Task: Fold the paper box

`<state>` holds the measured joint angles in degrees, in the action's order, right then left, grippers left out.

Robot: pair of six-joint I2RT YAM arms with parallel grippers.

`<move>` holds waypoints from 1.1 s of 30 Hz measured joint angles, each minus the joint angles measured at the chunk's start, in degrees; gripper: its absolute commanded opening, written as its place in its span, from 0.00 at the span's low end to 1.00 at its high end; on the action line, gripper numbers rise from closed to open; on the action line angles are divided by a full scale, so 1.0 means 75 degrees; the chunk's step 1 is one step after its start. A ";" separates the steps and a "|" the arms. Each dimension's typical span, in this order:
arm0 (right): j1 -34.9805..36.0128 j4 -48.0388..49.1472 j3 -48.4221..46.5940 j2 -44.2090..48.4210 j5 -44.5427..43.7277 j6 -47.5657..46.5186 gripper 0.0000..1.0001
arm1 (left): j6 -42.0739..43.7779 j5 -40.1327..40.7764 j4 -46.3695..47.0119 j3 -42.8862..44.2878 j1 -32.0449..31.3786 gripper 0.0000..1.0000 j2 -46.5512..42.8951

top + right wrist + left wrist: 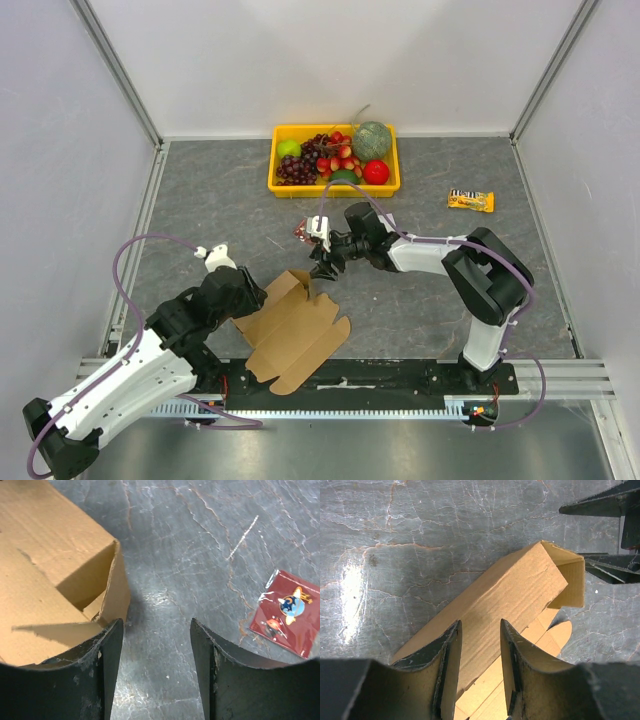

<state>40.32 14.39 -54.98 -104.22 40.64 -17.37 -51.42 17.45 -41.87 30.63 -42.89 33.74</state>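
Note:
The paper box (296, 334) is a brown cardboard sheet lying partly folded near the front middle of the table. One long wall (495, 597) stands raised, with an end flap (572, 582) bent inward. My left gripper (247, 296) hovers over that wall. Its jaws (480, 627) are apart and both above the wall's broad face, and I see no pinch. My right gripper (325, 263) is at the box's far corner (112, 587). It is open over bare table (156, 630), with its left finger beside the corner flap. The right gripper's dark fingers (600, 505) also show in the left wrist view.
A yellow tray (283, 187) of fruit stands at the back middle. A small red packet (301, 231) (290, 612) lies just behind the right gripper. A yellow snack bar (470, 200) lies at the back right. White walls close in the grey tabletop.

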 measured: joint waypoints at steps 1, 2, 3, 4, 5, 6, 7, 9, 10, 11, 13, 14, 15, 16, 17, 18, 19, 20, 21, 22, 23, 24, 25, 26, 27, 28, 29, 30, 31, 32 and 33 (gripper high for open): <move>0.0000 0.0000 0.0000 0.0000 0.0122 0.0000 0.63 | 0.0000 0.0000 0.0000 0.0000 0.0000 0.43 0.0006; 0.0000 0.0000 0.0006 0.0000 0.0221 0.0000 0.63 | 0.0000 0.0000 0.0003 0.0000 0.0000 0.43 0.0015; 0.0003 -0.0003 0.0015 0.0000 0.0306 -0.0003 0.63 | 0.0000 0.0000 0.0003 0.0000 0.0000 0.43 0.0020; 0.0003 -0.0009 0.0026 0.0000 0.0388 -0.0006 0.63 | 0.0000 0.0000 0.0006 0.0000 0.0000 0.43 0.0032; 0.0006 -0.0038 0.0029 0.0000 0.0443 -0.0012 0.63 | 0.0000 0.0000 0.0015 0.0000 0.0000 0.43 0.0038; 0.0015 -0.0052 0.0032 0.0000 0.0493 -0.0023 0.63 | 0.0000 0.0000 0.0023 0.0000 0.0000 0.43 0.0038; 0.0026 -0.0073 0.0032 0.0000 0.0530 -0.0029 0.63 | 0.0000 0.0000 0.0026 0.0000 0.0000 0.43 0.0038; 0.0055 -0.0146 0.0032 0.0000 0.0603 -0.0047 0.63 | 0.0000 -0.0003 0.0029 -0.0003 0.0000 0.43 0.0038; 0.0073 -0.0204 0.0032 0.0000 0.0615 -0.0061 0.63 | 0.0000 -0.0003 0.0026 -0.0003 0.0000 0.43 0.0038; 0.0099 -0.0233 0.0032 0.0000 0.0618 -0.0070 0.63 | 0.0000 -0.0003 0.0029 -0.0003 0.0000 0.43 0.0038; 0.0178 -0.0297 0.0032 0.0000 0.0638 -0.0090 0.63 | 0.0000 -0.0003 0.0029 -0.0003 0.0000 0.43 0.0038; 0.0213 -0.0312 0.0032 0.0000 0.0641 -0.0093 0.63 | 0.0003 -0.0003 0.0029 -0.0003 0.0000 0.43 0.0038; 0.0268 -0.0341 0.0032 0.0000 0.0647 -0.0093 0.63 | 0.0003 -0.0003 0.0029 -0.0003 0.0000 0.43 0.0038; 0.0321 -0.0361 0.0032 0.0000 0.0656 -0.0099 0.63 | 0.0003 -0.0003 0.0029 -0.0003 0.0000 0.43 0.0038; 0.0367 -0.0382 0.0032 0.0000 0.0662 -0.0099 0.63 | 0.0000 -0.0003 0.0029 -0.0003 0.0000 0.43 0.0038; 0.0434 -0.0396 0.0032 0.0000 0.0667 -0.0108 0.63 | 0.0003 -0.0003 0.0029 -0.0003 0.0000 0.43 0.0038; 0.0478 -0.0405 0.0032 0.0000 0.0667 -0.0117 0.63 | 0.0003 -0.0003 0.0029 -0.0003 0.0000 0.43 0.0038; 0.0533 -0.0414 0.0032 0.0000 0.0667 -0.0119 0.63 | 0.0000 -0.0003 0.0029 -0.0003 0.0000 0.43 0.0038; 0.0568 -0.0420 0.0032 0.0000 0.0667 -0.0122 0.63 | 0.0000 -0.0003 0.0032 -0.0003 0.0000 0.43 0.0038; 0.0609 -0.0434 0.0032 0.0000 0.0667 -0.0122 0.63 | 0.0000 -0.0003 0.0032 -0.0003 0.0000 0.43 0.0038; 0.0632 -0.0440 0.0032 0.0000 0.0670 -0.0122 0.63 | 0.0003 -0.0003 0.0032 -0.0003 0.0000 0.43 0.0038; 0.0670 -0.0443 0.0032 0.0000 0.0670 -0.0125 0.63 | 0.0003 -0.0003 0.0032 -0.0003 0.0000 0.43 0.0038; 0.0702 -0.0446 0.0032 0.0000 0.0670 -0.0122 0.63 | 0.0000 -0.0003 0.0032 -0.0006 0.0000 0.43 0.0038; 0.0726 -0.0446 0.0032 0.0000 0.0670 -0.0122 0.63 | 0.0003 -0.0003 0.0032 -0.0006 0.0000 0.43 0.0038; 0.0746 -0.0440 0.0044 0.0000 0.0670 -0.0122 0.62 | 0.0003 -0.0003 0.0032 -0.0006 0.0000 0.43 0.0038; 0.0752 -0.0437 0.0058 0.0000 0.0670 -0.0117 0.61 | 0.0003 -0.0003 0.0032 -0.0006 0.0000 0.43 0.0038; 0.0758 -0.0437 0.0082 0.0000 0.0670 -0.0114 0.61 | 0.0003 -0.0003 0.0032 -0.0006 0.0000 0.43 0.0038; 0.0761 -0.0431 0.0114 0.0000 0.0670 -0.0102 0.60 | 0.0000 -0.0006 0.0035 -0.0006 0.0000 0.43 0.0038; 0.0761 -0.0417 0.0154 0.0000 0.0670 -0.0082 0.59 | 0.0003 -0.0003 0.0035 -0.0006 0.0000 0.43 0.0038; 0.0766 -0.0385 0.0184 0.0000 0.0667 -0.0061 0.58 | 0.0003 -0.0006 0.0035 -0.0009 0.0000 0.43 0.0038; 0.0790 -0.0335 0.0224 0.0000 0.0667 -0.0023 0.57 | 0.0003 -0.0003 0.0038 -0.0009 0.0000 0.43 0.0038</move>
<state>46.24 11.88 -53.30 -104.22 45.65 -17.54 -51.40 17.43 -41.58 30.57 -42.89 34.02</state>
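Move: The raised end flap of the paper box lies about 5 cm back and 3 cm to the left of my right hand, slightly below it. The box's folded wall runs on behind it, its middle roughly 9 cm back and 10 cm left; the flat panels spread some 17 cm back and 3 cm left. The red packet is about 9 cm ahead, 2 cm left. From my left hand the flap is about 3 cm ahead and 10 cm to the right, lower down. I draw my right hand back about 6 cm, edging a little left, to the standing end flap of the paper box, turning the wrist some 10 degrees counter-clockwise. My fingers stay apart and pointing left, and I bring them astride the flap's outer corner, one on the far side and one on the near side, without pinching yet. ##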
